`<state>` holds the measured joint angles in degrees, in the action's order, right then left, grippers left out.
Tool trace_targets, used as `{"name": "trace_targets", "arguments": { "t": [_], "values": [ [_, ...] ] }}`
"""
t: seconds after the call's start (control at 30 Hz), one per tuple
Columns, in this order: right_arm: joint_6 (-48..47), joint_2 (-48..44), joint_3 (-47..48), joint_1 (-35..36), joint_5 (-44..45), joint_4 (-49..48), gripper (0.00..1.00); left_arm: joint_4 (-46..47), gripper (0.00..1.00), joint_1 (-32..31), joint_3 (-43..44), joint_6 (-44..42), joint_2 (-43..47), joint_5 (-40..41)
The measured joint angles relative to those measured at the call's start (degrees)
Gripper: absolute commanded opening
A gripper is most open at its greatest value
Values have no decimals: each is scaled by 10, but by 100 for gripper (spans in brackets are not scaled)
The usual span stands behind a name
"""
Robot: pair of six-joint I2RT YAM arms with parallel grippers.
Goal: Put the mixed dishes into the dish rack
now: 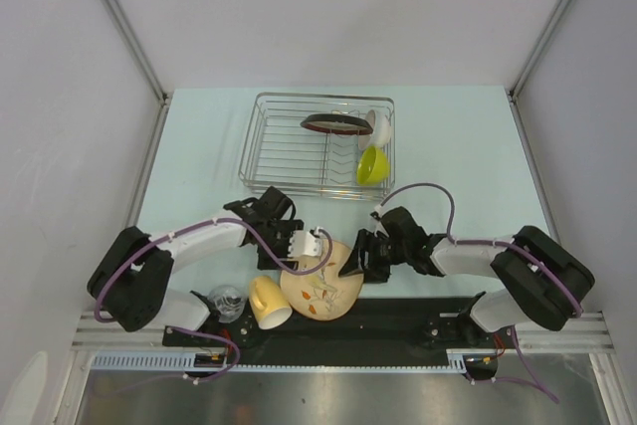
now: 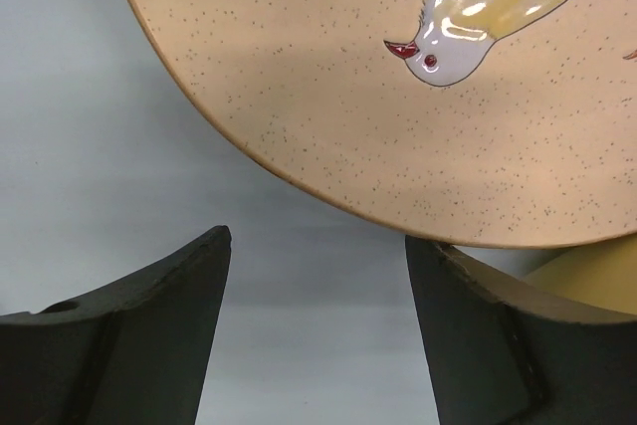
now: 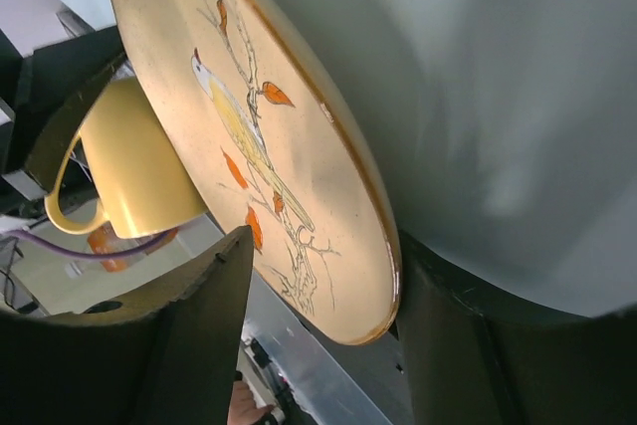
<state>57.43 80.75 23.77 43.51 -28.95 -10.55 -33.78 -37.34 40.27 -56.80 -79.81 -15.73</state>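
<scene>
The beige patterned plate (image 1: pixel 320 284) (image 3: pixel 289 126), painted with a bird, lies near the table's front edge. My right gripper (image 1: pixel 350 264) (image 3: pixel 326 241) is open and straddles its right rim, one finger behind the underside and one in front of the face. My left gripper (image 1: pixel 311 243) (image 2: pixel 318 236) is open with nothing between its fingers, just short of the plate (image 2: pixel 398 126). The yellow mug (image 1: pixel 269 303) (image 3: pixel 129 166) lies on its side against the plate's left. The small clear glass (image 1: pixel 228 301) stands left of it. The dish rack (image 1: pixel 269 146) holds a dark red-rimmed plate (image 1: pixel 336 124), a white bowl (image 1: pixel 381 127) and a lime-green bowl (image 1: pixel 372 164).
A black strip (image 1: pixel 398 320) and a metal rail (image 1: pixel 328 360) run along the table's near edge, under the plate's front. Grey walls and metal posts close in the left, right and back sides. The rack's left half has bare wire.
</scene>
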Motion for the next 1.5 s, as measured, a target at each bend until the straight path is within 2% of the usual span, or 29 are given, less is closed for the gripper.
{"name": "trace_targets", "arguments": {
  "t": [0.17,0.37,0.6,0.7,0.97,1.07,1.1,1.27,1.5],
  "values": [
    [9,15,8,-2,9,-9,57,-9,76,-9,7,4,-7,13],
    [7,0,8,-7,76,-24,56,-24,76,-28,24,14,-25,23],
    [11,30,1,-13,112,-110,53,-68,76,-61,50,35,-53,44],
    [15,56,1,-16,112,-154,48,-79,76,-77,54,48,-60,48],
    [25,116,0,-32,66,-224,27,-85,76,-81,59,73,-64,56],
    [23,129,0,-36,51,-239,4,-89,76,-82,60,74,-64,56],
    [19,131,0,-38,44,-245,0,-94,76,-82,61,73,-64,57],
    [-12,127,1,-38,35,-246,0,-106,76,-84,65,73,-64,61],
    [-63,35,3,-33,55,-121,0,-86,77,-72,97,98,-46,40]
  ]
}}
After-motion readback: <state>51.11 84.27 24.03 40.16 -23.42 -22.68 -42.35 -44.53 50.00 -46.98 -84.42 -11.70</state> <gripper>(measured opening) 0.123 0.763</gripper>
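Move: The bird plate's middle lies roughly 6 cm left of the right hand and 3 cm back, a couple of cm below, its right rim already between that hand's open fingers. From the right hand, the yellow mug is about 17 cm left and 8 cm back; the dish rack's middle is about 27 cm ahead and 6 cm left. From the left hand, the plate's middle is about 10 cm right and 7 cm back, with the mug 12 cm straight back. The right fingers shut on the plate's rim and pinch it, after the hand slides about 7 cm forward around the right side; it then eases back about 1 cm and slightly up, grip kept. Beside the left rim, the left hand stays open, backs some 3 cm towards the mug, tilting about 10 degrees, then turns forward, right and up about 2 cm each. ##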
